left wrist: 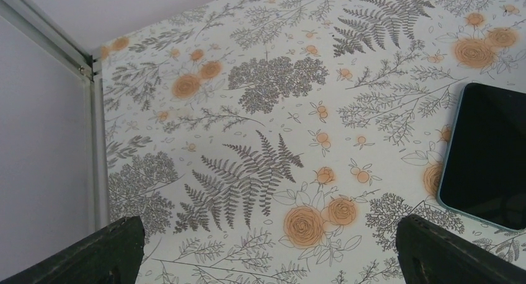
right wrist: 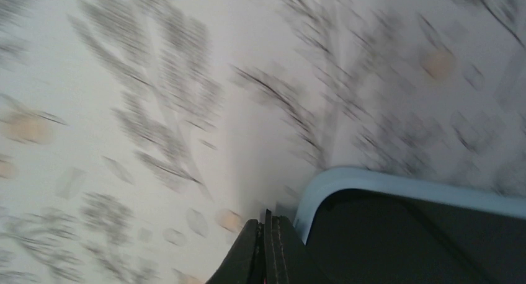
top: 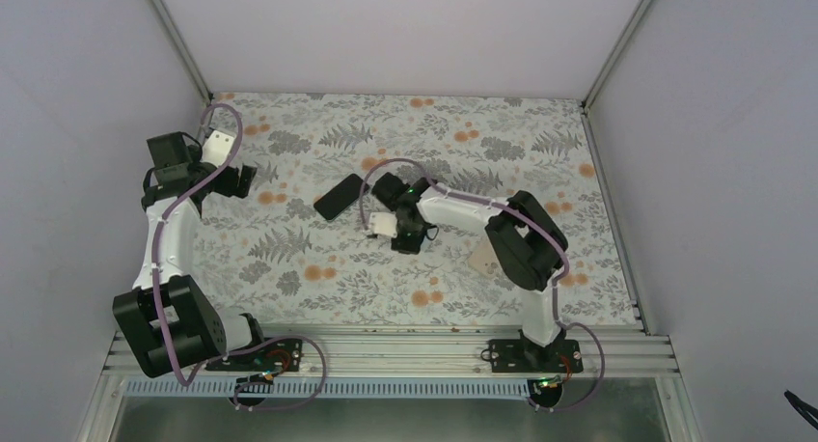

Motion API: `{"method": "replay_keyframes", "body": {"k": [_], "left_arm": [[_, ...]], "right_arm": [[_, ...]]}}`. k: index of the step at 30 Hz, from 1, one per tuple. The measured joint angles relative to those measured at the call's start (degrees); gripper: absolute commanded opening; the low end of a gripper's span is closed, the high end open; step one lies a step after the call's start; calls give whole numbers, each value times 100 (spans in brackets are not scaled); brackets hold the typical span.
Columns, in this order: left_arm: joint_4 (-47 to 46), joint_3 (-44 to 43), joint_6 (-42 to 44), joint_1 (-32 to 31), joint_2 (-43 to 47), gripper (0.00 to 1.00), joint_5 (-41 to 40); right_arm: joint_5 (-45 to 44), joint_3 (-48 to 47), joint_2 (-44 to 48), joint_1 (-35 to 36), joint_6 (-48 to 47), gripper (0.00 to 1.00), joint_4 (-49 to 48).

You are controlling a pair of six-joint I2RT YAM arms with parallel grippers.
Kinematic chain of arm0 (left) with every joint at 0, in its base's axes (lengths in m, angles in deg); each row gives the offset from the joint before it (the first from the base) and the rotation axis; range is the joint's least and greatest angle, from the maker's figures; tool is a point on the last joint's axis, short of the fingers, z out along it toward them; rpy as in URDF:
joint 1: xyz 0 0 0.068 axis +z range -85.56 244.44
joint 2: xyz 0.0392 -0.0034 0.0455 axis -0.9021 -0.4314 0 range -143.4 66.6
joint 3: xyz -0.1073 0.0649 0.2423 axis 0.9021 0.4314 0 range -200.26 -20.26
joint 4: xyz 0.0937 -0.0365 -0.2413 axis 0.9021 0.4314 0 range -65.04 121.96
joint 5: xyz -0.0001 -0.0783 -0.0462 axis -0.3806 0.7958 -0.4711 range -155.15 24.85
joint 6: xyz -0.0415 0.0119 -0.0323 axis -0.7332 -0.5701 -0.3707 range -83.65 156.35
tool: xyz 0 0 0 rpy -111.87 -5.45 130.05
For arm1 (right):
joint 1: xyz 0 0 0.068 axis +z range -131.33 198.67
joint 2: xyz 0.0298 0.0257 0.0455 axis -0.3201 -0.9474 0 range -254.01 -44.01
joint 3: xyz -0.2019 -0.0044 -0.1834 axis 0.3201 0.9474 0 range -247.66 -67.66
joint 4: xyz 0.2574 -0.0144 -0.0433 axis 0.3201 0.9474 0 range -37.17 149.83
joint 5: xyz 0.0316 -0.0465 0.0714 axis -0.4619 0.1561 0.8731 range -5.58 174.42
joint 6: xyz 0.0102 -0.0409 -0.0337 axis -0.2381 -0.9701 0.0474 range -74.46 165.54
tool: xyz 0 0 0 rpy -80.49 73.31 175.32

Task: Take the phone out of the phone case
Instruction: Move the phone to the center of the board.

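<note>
The phone [top: 338, 197] lies screen up on the floral table, a dark slab in a light blue phone case [right wrist: 403, 188]. The left wrist view shows a second phone [left wrist: 490, 154] at its right edge, with a thin blue rim. My right gripper [right wrist: 268, 225] is shut with nothing between its fingers, its tips low beside the case's rounded corner; whether they touch it is unclear. From above, that gripper [top: 378, 186] sits just right of the second phone. My left gripper [top: 246, 179] hangs open and empty well left of the phone, with both fingertips [left wrist: 111, 253] above the cloth.
White walls with metal corner posts [top: 178, 37] enclose the table on three sides. A small tan flat object [top: 480, 259] lies partly under the right arm's elbow. The arm bases stand on the rail [top: 386, 350] at the near edge.
</note>
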Motion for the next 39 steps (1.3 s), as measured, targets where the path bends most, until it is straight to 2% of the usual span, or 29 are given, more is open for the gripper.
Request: {"method": "replay_keyframes", "body": {"k": [14, 19, 22, 24, 25, 27, 28, 31, 36, 39], "left_arm": [[0, 247, 111, 0, 94, 100, 20], [2, 350, 151, 0, 243, 100, 4], [-7, 411, 153, 0, 315, 100, -11], [-4, 455, 170, 0, 365, 100, -22], [-4, 487, 186, 0, 404, 100, -33], [0, 586, 238, 4, 529, 100, -70], [0, 625, 262, 4, 579, 100, -79], [4, 717, 358, 4, 697, 100, -98], [11, 719, 365, 7, 704, 100, -48], [-2, 719, 339, 9, 704, 100, 44]], "right_arm": [[-697, -24, -133, -2138, 212, 4, -286], [-708, -590, -560, -2780, 164, 4, -601], [-662, -1373, -1073, -3101, 149, 5, -645], [-568, -1818, -1364, -3274, 149, 12, -675], [-501, -1963, -1451, -3355, 140, 24, -678], [-334, -2017, -1473, -3469, 90, 55, -638], [-254, -2017, -1451, -3515, 61, 65, -603], [127, -2017, -1355, -3622, -254, 83, -332], [1054, -2264, -1211, -3724, -1110, 89, 271], [1674, -3167, -1432, -3764, -1591, 90, 837]]}}
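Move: The phone with the blue rim lies flat, touching the right hand's shut fingertips with its rear left corner; its middle is about 6 cm ahead of that hand and 3 cm to its right, at fingertip level. The other phone lies 12 cm ahead and 17 cm to the left, and the empty case roughly 22 cm to the right and 2 cm back. From the left hand the blue-rimmed phone is some 45 cm right, 4 cm back and 18 cm below. The blue-rimmed phone, still touched at its rear edge, is pushed along the table by the right hand's shut fingertips, which sweep some 24 cm forward and 18 cm right, turning about 35 degrees clockwise. Then the fingers open wide, leave the phone's right end and rise nearly 6 cm, easing left. The left hand, open and empty, draws back about 3 cm. ##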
